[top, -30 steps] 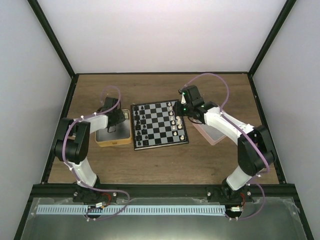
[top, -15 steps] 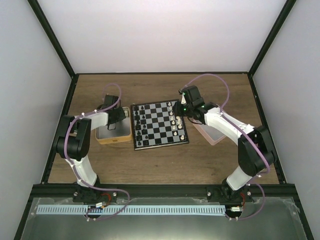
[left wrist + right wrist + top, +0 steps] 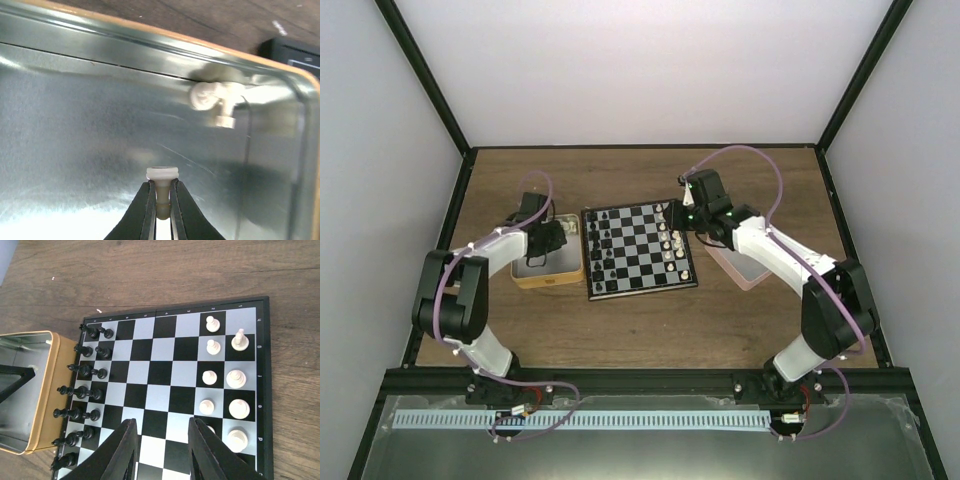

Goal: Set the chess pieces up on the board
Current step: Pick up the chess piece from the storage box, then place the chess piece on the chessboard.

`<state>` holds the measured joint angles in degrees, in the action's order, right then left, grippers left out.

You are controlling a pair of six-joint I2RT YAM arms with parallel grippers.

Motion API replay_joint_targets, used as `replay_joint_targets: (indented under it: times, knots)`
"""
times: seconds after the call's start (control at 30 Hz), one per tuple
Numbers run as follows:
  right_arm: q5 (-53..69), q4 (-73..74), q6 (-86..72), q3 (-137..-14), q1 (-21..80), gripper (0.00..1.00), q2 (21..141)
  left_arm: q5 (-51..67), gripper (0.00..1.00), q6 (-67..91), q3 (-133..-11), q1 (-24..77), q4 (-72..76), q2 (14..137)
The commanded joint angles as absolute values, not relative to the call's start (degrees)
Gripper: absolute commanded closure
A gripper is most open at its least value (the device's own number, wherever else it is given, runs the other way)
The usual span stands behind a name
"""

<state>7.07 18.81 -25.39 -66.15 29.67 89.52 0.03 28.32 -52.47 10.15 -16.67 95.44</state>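
Observation:
The board (image 3: 638, 250) lies mid-table, with black chess pieces (image 3: 85, 371) lined along its left two columns and white chess pieces (image 3: 236, 378) along its right two. My left gripper (image 3: 161, 200) is down inside the tan tray (image 3: 548, 283), shut on the stem of a small white piece (image 3: 161, 175) just above the tray's metal floor. Another white piece (image 3: 212, 100) lies on its side near the tray's far corner. My right gripper (image 3: 161, 422) hovers open above the board's right side, holding nothing.
A pink tray (image 3: 740, 268) sits just right of the board, under the right arm. The tan tray's rim (image 3: 47, 390) nearly touches the board's left border. Bare wooden table (image 3: 640, 175) lies behind the board and in front of it.
The left jaws have closed on the white piece in the tan tray, and the left arm's elbow has swung outward to the left. The right gripper has barely moved.

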Motion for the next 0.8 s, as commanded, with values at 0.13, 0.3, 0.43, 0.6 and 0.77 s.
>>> replay_joint_targets:
  times: [0.13,0.3,0.43,0.6,0.77]
  knots:
    - [8.43,16.54,-26.76,-63.75,30.21,0.7,86.13,9.73,0.95,28.46,-53.5,13.4,-24.71,87.15]
    - [6.92,15.28,-26.77,-61.61,30.23,0.7,84.41,13.19,0.95,27.83,-57.75,20.02,-30.02,85.9]
    - [1.57,13.58,-28.2,-57.86,30.23,0.7,81.35,13.65,0.95,26.9,-63.67,27.33,-34.01,89.97]
    - [-3.49,10.92,-30.19,-52.65,30.1,0.69,75.49,12.73,0.95,26.38,-70.34,32.31,-36.7,97.27]
    - [-5.65,9.99,-30.36,-49.98,30.06,0.68,72.25,11.92,0.94,24.28,-75.59,36.19,-41.22,104.17]
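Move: My left hand, already pinching a white chess piece low in the storage box, has the board's middle about 24 cm to its right, 3 cm back and some 2 cm lower. On the way, the black pieces stand roughly 14 cm to the right and 3 cm back; the loose white pieces lie about 5 cm ahead and 5 cm right, some 2 cm lower. From my right hand, the board's middle is around 8 cm left, 2 cm ahead and 15 cm below. I lift the pinched piece out of the storage box and swing my left hand about 19 cm right and 5 cm back, over the black pieces, climbing some 8 cm before dipping a little over the near part of the board. My wrist turns about 30 degrees clockwise, grip kept. Meanwhile my right hand, empty, backs off right and slightly towards its base. ##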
